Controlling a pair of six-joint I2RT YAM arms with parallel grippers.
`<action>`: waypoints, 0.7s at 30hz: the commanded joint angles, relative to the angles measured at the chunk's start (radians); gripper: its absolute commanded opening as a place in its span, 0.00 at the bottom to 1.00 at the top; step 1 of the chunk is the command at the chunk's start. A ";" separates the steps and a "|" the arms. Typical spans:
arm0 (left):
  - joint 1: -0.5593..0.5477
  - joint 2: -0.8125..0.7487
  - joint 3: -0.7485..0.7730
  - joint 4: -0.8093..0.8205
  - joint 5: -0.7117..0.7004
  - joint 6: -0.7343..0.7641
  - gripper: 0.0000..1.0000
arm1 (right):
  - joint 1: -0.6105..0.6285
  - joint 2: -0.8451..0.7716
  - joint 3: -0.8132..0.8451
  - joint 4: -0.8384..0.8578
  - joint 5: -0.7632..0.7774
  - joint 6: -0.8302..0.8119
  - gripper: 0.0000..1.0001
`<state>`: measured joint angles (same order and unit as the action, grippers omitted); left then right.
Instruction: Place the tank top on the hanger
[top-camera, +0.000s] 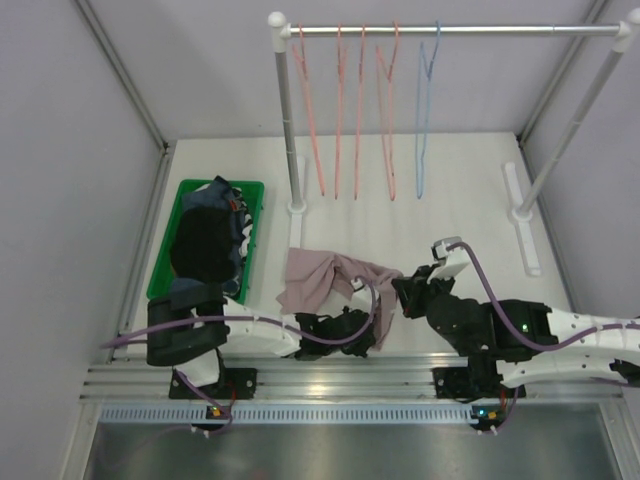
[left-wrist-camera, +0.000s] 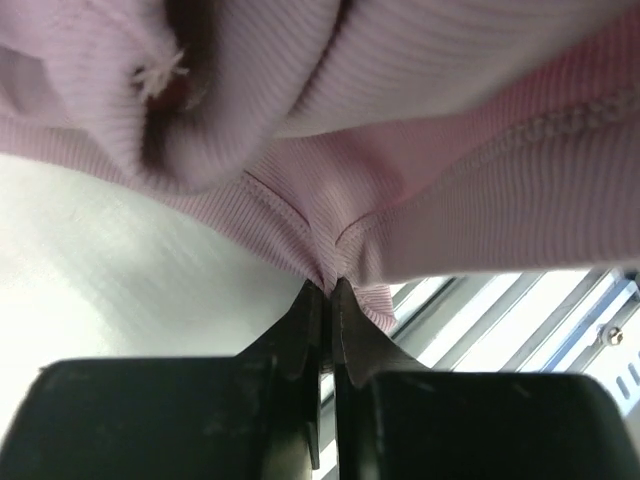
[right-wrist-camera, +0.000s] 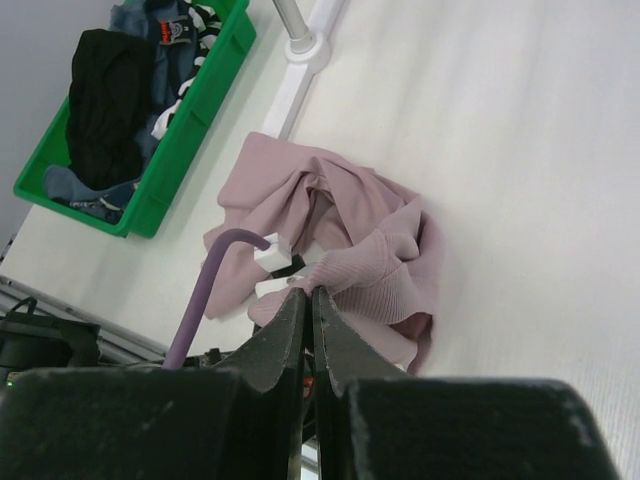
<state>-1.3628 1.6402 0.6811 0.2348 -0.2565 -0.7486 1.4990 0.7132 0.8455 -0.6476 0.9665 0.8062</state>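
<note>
The dusty pink tank top (top-camera: 318, 280) lies crumpled on the white table near the front, with one part lifted. My left gripper (top-camera: 366, 324) is under its right front part; in the left wrist view the gripper (left-wrist-camera: 328, 287) is shut on a fold of the ribbed fabric (left-wrist-camera: 420, 120). My right gripper (top-camera: 403, 288) is at the top's right corner; in the right wrist view the gripper (right-wrist-camera: 308, 291) is shut, its tips pinching a ribbed edge of the tank top (right-wrist-camera: 350, 220). The light-blue hanger (top-camera: 428, 110) hangs on the rail at the back.
Several pink wire hangers (top-camera: 345, 110) hang left of the blue one on the rack rail (top-camera: 460, 30). The rack's left post (top-camera: 290, 140) stands just behind the top. A green bin (top-camera: 255, 205) of dark clothes sits at the left and also shows in the right wrist view (right-wrist-camera: 190, 120).
</note>
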 joint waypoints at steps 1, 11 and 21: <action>-0.013 -0.084 0.035 -0.098 -0.047 0.002 0.00 | 0.018 -0.015 0.029 -0.007 0.020 0.008 0.00; -0.021 -0.537 0.254 -0.566 -0.223 0.066 0.00 | 0.017 -0.023 0.141 -0.006 0.060 -0.087 0.00; -0.021 -0.543 0.817 -0.877 -0.466 0.273 0.00 | 0.018 0.018 0.389 0.132 0.086 -0.353 0.00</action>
<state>-1.3792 1.0851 1.3361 -0.5438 -0.5983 -0.5819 1.4990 0.7193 1.1400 -0.6281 1.0138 0.5877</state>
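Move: Just above the table, the left hand pinches one edge of the tank top; the part shut in the right gripper is about 23 cm above it, 4 cm ahead and 3 cm to its right. The loose cloth lies some 10 cm ahead and 9 cm left of the left hand. From the right hand, the third red hanger's near corner is about 8 cm ahead, 9 cm left and 13 cm up; the blue hanger's near corner is also 8 cm ahead and 13 cm up, but 3 cm right. Hoisting its pinched edge off the low spot by the table's front, the left hand climbs about 34 cm, drifting some 7 cm left, while its fingers tip up and swing forward. The right hand stays put at first, then lifts its own grip some 11 cm, so the left catches up level with it. Both grippers stay shut on the cloth. ##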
